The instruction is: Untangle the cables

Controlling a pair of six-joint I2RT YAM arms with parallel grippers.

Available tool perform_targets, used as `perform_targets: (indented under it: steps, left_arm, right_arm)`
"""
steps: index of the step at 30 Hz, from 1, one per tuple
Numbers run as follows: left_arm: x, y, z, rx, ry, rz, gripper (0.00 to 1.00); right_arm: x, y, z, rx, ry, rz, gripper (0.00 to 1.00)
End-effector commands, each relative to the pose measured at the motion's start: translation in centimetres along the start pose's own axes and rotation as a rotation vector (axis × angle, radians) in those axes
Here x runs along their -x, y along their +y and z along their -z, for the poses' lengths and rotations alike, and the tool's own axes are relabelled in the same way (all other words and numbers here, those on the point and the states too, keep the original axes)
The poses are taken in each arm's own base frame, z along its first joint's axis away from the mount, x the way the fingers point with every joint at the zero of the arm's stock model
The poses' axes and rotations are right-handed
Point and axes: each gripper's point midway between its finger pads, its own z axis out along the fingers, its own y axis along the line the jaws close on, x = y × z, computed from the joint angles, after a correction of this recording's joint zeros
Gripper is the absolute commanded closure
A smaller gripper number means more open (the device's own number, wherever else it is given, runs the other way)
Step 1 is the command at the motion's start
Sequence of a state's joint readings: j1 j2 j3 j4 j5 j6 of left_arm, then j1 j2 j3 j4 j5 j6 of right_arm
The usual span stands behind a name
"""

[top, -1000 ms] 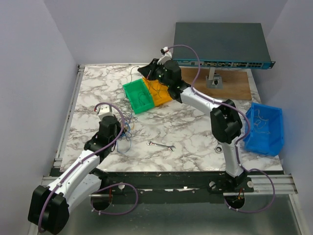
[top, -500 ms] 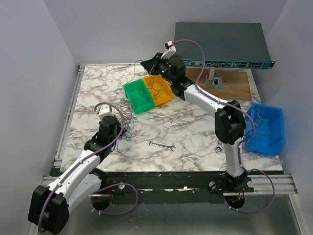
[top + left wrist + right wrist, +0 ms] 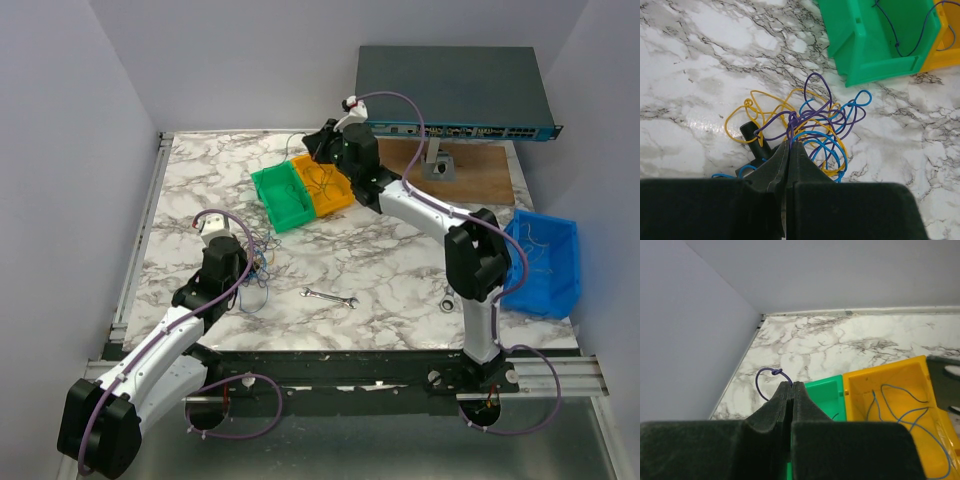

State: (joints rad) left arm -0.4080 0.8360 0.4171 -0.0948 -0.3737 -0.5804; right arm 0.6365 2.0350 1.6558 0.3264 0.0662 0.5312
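The cables (image 3: 812, 122) lie as a tangle of purple, blue and yellow loops on the marble table (image 3: 700, 60); from above the same cables (image 3: 262, 268) sit just right of my left wrist. My left gripper (image 3: 791, 145) is shut on a purple strand at the near edge of the tangle. My right gripper (image 3: 791, 384) is shut on a single purple cable (image 3: 774, 372) with a knot in it, held up over the far end of the green bin (image 3: 826, 394). In the top view the right gripper (image 3: 318, 141) hangs above the bins.
The green bin (image 3: 280, 196) and yellow bin (image 3: 330, 186) stand side by side at mid-table, each with thin blue wire inside. A wrench (image 3: 330, 297) lies near the front. A blue bin (image 3: 541, 262) sits at right, a network switch (image 3: 450, 95) on a wooden board (image 3: 480, 172) behind. A black bolt (image 3: 753, 138) lies by the tangle.
My right gripper has shifted right over the bins, carrying the purple cable with it. The left arm and the tangle have not moved.
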Motion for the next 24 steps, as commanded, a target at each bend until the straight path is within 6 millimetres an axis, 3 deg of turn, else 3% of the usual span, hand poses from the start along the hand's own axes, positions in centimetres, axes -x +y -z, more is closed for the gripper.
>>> perform_targets:
  steps: [1, 4, 14, 17, 24]
  left_arm:
    - [1.3, -0.5, 0.1, -0.005, -0.031, 0.012, 0.98]
    - [1.3, -0.4, 0.1, -0.001, -0.033, 0.012, 0.98]
    - [1.3, -0.3, 0.1, 0.004, -0.032, 0.011, 0.98]
    - [1.3, -0.3, 0.1, 0.003, -0.035, 0.011, 0.98]
    - [1.2, -0.3, 0.1, 0.003, -0.032, 0.011, 0.98]
  right_arm:
    - [-1.8, -1.5, 0.9, -0.107, 0.030, 0.089, 0.99]
    - [-2.4, -2.9, 1.1, -0.191, 0.038, 0.119, 0.99]
    - [2.3, -5.5, 4.3, -0.397, -0.099, 0.142, 0.99]
    - [2.9, -6.3, 5.2, -0.439, -0.122, 0.132, 0.99]
    - [2.9, -7.3, 6.3, -0.490, -0.135, 0.107, 0.99]
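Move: The right hand, with the purple cable in its shut fingers, is high over the bins: the orange bin's middle lies about 6 cm to its right, 4 cm ahead and some 24 cm below. The green bin is roughly 4 cm to the left and 1 cm ahead, equally low; the rack unit's left ear is about 10 cm right and 8 cm ahead, near hand height. From the left hand the orange bin is some 25 cm ahead, 20 cm right and 8 cm down. Sweeping to its right by about 8 cm, the right hand carries the purple cable from above the green bin's side across over the orange bin, in a shallow scoop: down some 4 cm first, then back up to nearly its starting height. The wrist swings clockwise a little over 20 degrees towards the rack unit's left ear and rolls left side down about 10; the fingers stay shut on the cable. ##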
